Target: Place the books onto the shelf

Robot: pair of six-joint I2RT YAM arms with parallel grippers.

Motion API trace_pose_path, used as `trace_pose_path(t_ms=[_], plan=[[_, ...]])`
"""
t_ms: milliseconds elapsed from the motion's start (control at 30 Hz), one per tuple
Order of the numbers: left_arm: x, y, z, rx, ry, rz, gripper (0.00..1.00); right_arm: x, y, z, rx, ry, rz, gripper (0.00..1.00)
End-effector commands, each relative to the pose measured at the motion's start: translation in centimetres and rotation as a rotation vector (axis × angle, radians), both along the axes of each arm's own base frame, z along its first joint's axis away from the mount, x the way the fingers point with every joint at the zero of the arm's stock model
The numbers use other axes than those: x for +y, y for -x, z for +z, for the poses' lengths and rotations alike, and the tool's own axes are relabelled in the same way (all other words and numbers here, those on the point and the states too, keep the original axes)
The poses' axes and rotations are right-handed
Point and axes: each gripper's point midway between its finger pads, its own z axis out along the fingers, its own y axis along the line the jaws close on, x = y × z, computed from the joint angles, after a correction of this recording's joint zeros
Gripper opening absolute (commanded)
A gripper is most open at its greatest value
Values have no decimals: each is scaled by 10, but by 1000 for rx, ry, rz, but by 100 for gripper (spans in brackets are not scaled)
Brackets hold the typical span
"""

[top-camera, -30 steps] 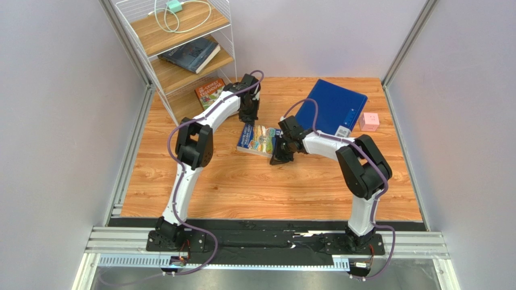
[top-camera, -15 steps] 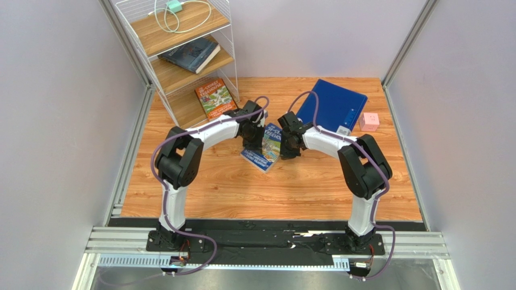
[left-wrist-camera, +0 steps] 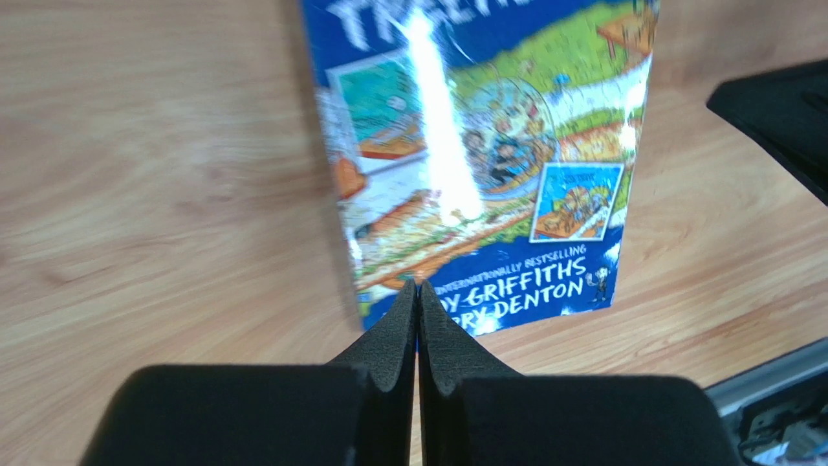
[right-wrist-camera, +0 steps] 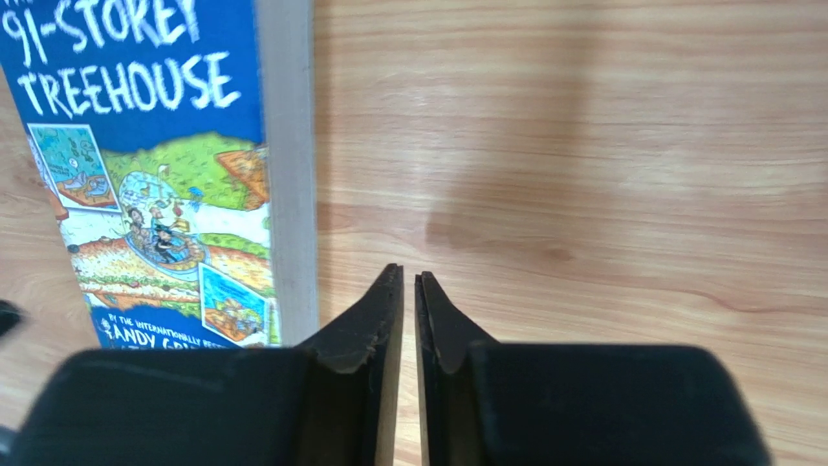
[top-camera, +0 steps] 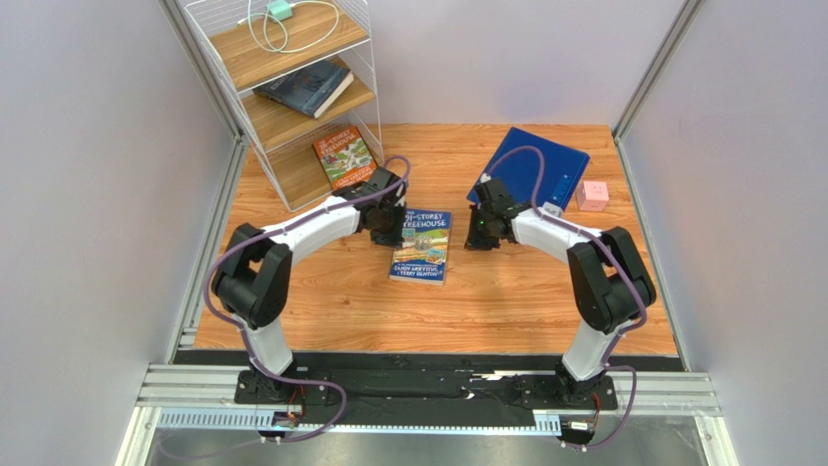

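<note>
A blue cartoon Treehouse book (top-camera: 421,246) lies flat on the table, cover up, between my two grippers; it also shows in the left wrist view (left-wrist-camera: 486,146) and the right wrist view (right-wrist-camera: 146,175). My left gripper (top-camera: 388,233) (left-wrist-camera: 418,283) is shut and empty at the book's left edge. My right gripper (top-camera: 478,238) (right-wrist-camera: 409,277) stands to the right of the book, apart from it, its jaws parted by a narrow gap with nothing between. The white wire shelf (top-camera: 225,73) holds a dark book (top-camera: 304,87) on its middle board and an orange Treehouse book (top-camera: 345,157) on its bottom board.
A large blue folder (top-camera: 533,173) lies at the back right with a small pink cube (top-camera: 592,195) beside it. A white cable with a green plug (top-camera: 280,12) sits on the shelf's top board. Grey walls close in the table on both sides.
The blue book, lying askew between both grippers before, now lies nearly straight. Both arms have drawn apart from it, and the right jaws have parted slightly.
</note>
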Motion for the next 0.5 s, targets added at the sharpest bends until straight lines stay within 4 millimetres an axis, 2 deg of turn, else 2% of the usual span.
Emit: trace_pose_path(t_ms=[0, 67, 133, 200, 300, 467], plan=[[39, -25, 25, -77, -16, 142, 0, 14, -12, 31, -100, -210, 63, 24], [53, -25, 12, -35, -51, 171, 0, 20, -13, 37, -123, -250, 82, 29], [57, -22, -2, 10, -66, 182, 0, 28, -6, 36, -106, -297, 102, 35], [57, -17, -11, 49, -64, 181, 0, 37, -5, 42, -120, -349, 129, 42], [49, -13, -28, 102, -39, 171, 0, 45, -2, 37, -108, -380, 143, 50], [38, -10, -46, 149, 1, 148, 0, 58, 3, 25, -80, -379, 162, 50]])
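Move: The blue 91-Storey Treehouse book lies flat, its middle some 7 cm to the right of the left hand, about 4 cm ahead and 6 cm below. From the right hand it is about 13 cm to the left, 3 cm ahead and 3 cm lower. The red book on the lowest shelf is about 23 cm ahead and 10 cm left of the left hand; the blue folder is roughly 20 cm ahead and 12 cm right of the right hand. The blue book gets flanked from both sides. Off its left edge goes the shut left hand, arcing left about 5 cm, a little forward and up, then sinking beside the spine to end some 4 cm lower, turning slightly counter-clockwise. The right hand opens to about half, closes in leftward on the opposite long edge and tilts its fingertips towards the book, rising slightly. ##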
